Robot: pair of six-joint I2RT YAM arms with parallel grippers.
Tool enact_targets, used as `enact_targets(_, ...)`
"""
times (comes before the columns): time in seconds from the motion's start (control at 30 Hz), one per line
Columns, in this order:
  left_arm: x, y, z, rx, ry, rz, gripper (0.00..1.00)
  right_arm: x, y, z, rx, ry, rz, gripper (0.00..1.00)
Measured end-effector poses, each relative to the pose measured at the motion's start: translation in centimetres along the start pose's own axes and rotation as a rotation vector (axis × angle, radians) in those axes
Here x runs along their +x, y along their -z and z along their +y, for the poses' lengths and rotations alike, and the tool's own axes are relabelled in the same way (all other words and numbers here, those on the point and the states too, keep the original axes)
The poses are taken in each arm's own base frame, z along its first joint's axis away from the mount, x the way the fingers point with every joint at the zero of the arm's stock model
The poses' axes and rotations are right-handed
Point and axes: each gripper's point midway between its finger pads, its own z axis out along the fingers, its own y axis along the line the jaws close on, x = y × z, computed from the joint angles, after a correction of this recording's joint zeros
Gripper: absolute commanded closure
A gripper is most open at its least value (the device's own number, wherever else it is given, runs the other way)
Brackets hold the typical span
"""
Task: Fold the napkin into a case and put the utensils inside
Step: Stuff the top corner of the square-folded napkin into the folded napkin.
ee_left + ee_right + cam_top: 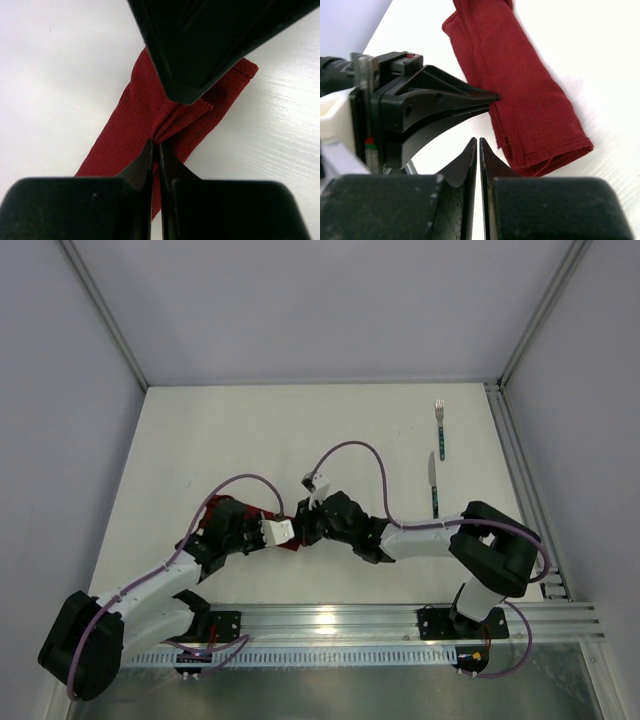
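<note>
The dark red napkin lies folded into a narrow, flat strip on the white table, mostly hidden under both arms in the top view. My left gripper is shut on a pinched fold in the middle of the strip. My right gripper hovers just beside the napkin's folded end, shut with nothing between its fingers; the two grippers nearly touch. The fork and the knife, both with teal handles, lie end to end at the right, away from both grippers.
A metal rail runs along the table's right side and another along the near edge by the arm bases. Grey walls enclose the table on the left, back and right.
</note>
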Motion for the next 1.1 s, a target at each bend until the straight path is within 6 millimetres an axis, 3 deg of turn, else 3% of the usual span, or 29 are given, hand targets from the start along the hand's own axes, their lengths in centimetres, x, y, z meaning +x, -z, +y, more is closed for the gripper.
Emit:
enact_targets(0.23,-0.1,0.1,0.1,-0.005,-0.004,-0.005,1.00,-0.1,-1.6,-2.3,0.073,-0.030,0.012,0.92)
enact_targets(0.5,-0.1,0.1,0.3,-0.016,0.012,-0.002,1.00,2.3,-4.2,-5.1,0.132,-0.077,0.063,0.93)
enact_targets(1.1,0.6,-0.5,1.1,-0.066,0.097,0.045,1.00,3.5,-5.2,-3.9,0.109,-0.153,0.050,0.93)
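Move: The right hand's shut fingers hover over the loose right end of the folded napkin: the spot they go for is about 2 cm ahead, 2 cm to the left and some 7 cm below. The edge pinched by the left fingers is roughly 1 cm ahead, 5 cm left and 6 cm lower. From the left hand, that loose end lies about 3 cm right, 1 cm ahead and 1 cm below; the napkin's far left end is some 13 cm left and 9 cm ahead. Down and forward, the right hand brings its shut fingertips onto the napkin's loose end just right of the left grip, sinking about 7 cm. Once low it eases left along the cloth towards the left fingers, some 2 cm, giving back a little of its forward reach and tipping slightly. The left hand keeps its pinch, shifting about 1 cm forward and turning a few degrees counter-clockwise. ##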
